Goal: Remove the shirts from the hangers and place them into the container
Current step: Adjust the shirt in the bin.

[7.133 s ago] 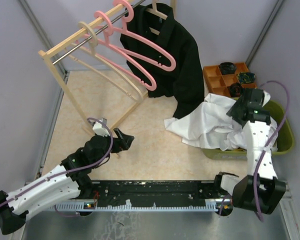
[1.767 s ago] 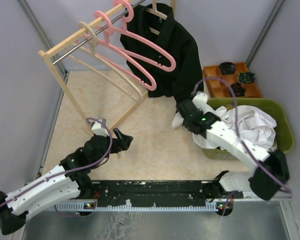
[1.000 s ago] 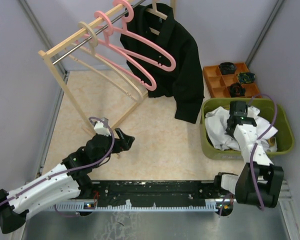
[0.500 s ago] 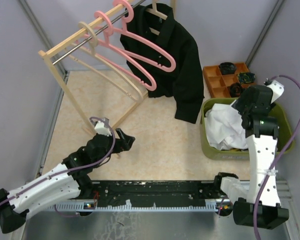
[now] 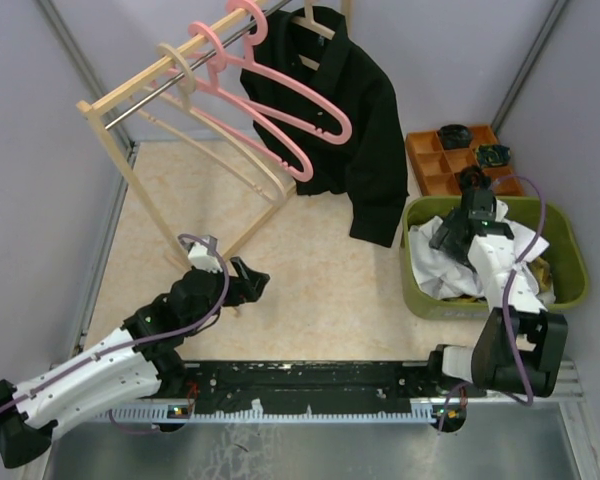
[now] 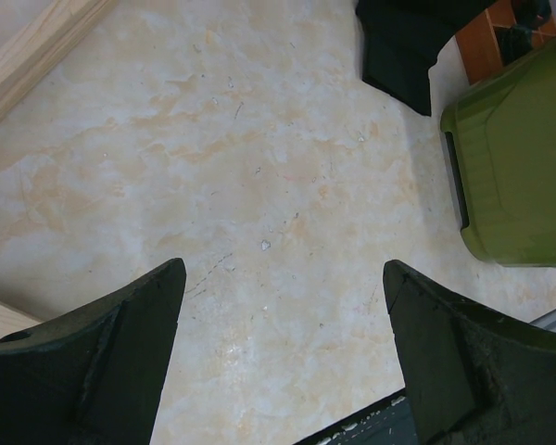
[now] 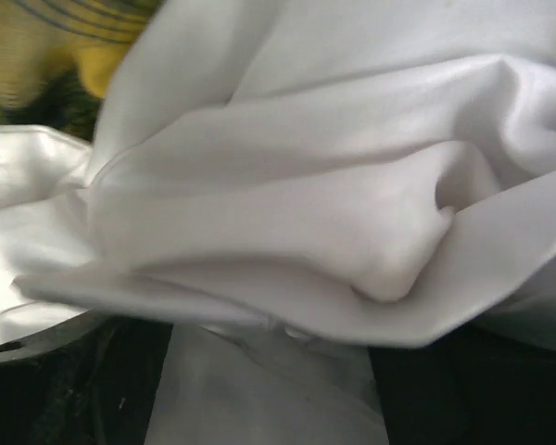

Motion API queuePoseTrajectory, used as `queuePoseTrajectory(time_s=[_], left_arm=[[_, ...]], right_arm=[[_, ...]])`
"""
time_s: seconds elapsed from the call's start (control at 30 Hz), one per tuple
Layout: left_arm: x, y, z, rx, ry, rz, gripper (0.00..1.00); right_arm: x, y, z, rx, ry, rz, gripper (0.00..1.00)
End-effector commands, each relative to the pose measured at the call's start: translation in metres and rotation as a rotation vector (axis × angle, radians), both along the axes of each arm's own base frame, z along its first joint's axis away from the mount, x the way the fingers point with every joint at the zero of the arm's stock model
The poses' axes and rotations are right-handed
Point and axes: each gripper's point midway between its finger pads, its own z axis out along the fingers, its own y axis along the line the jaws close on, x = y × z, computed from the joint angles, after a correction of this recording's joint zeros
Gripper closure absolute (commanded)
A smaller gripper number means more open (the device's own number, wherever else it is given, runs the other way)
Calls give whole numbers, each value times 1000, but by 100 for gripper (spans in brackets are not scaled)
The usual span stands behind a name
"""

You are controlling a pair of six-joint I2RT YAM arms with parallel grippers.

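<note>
A black shirt (image 5: 365, 130) hangs on a pale hanger (image 5: 315, 22) at the rack's far end; its hem (image 6: 408, 46) shows in the left wrist view. Two pink hangers (image 5: 280, 110) and a beige hanger (image 5: 180, 75) hang bare. White shirts (image 5: 450, 265) lie crumpled in the olive-green container (image 5: 570, 270), with yellow-green plaid (image 7: 37, 46) beside them. My right gripper (image 5: 448, 235) sits low over that heap, jaws open, with white cloth (image 7: 287, 204) lying loose across the gap between them (image 7: 269, 371). My left gripper (image 5: 250, 285) is open over bare floor (image 6: 283, 271).
The wooden rack (image 5: 110, 135) with its metal bar stands at the back left; one of its legs (image 6: 28, 46) crosses the left wrist view. An orange compartment tray (image 5: 430, 165) with dark items sits behind the container (image 6: 519, 167). Grey walls close in both sides.
My right gripper has opened and let go of the white shirt, which now lies in the container; the arm swung up, then back down onto the heap. The left arm has not moved.
</note>
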Motion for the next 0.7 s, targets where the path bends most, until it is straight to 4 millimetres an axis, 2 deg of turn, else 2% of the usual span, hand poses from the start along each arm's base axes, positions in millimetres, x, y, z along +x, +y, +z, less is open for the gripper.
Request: queuePoseTrajectory(time_s=[0.0, 0.07, 0.13, 0.23, 0.33, 0.43, 0.5, 0.57, 0.67], left_arm=[[0, 3, 4, 15, -20, -4, 7], [0, 2, 2, 26, -20, -11, 7], [0, 0, 1, 32, -22, -21, 7], [1, -3, 1, 38, -18, -29, 7], [2, -7, 3, 33, -11, -36, 6], [2, -8, 2, 37, -4, -38, 6], [3, -9, 2, 43, -1, -37, 6], [4, -9, 2, 45, 1, -34, 5], [5, -9, 3, 42, 4, -27, 3]], right_arm=[[9, -5, 78, -46, -162, 20, 17], [12, -6, 121, -79, -265, 49, 10], [12, -1, 156, -89, -353, 95, 1], [7, 17, 193, -48, -479, 170, 1], [5, 45, 217, 47, -624, 265, 1], [3, 98, 243, 193, -819, 524, 1], [-3, 123, 254, 281, -923, 643, 1], [-7, 135, 260, 356, -980, 675, 1], [-10, 141, 269, 383, -1023, 700, 1]])
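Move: The empty right hand is down in the green bin, its fingers amid the white shirt. The shirt's middle lies about 5 cm to this hand's right, 3 cm back and 3 cm below. The bin's middle is roughly 8 cm right and 3 cm back. The orange tray stands some 20 cm straight ahead, low on the table. From the left hand, the white shirt is about 52 cm right, 6 cm ahead and 10 cm below. Upwards first and fast, the right hand comes free of the white shirt, then sweeps left towards the bin's left rim as the climb levels off: some 22 cm up and 11 cm left in all. Its fingers open fully; the wrist swings the fingertips up by roughly 50 degrees and turns counter-clockwise. ##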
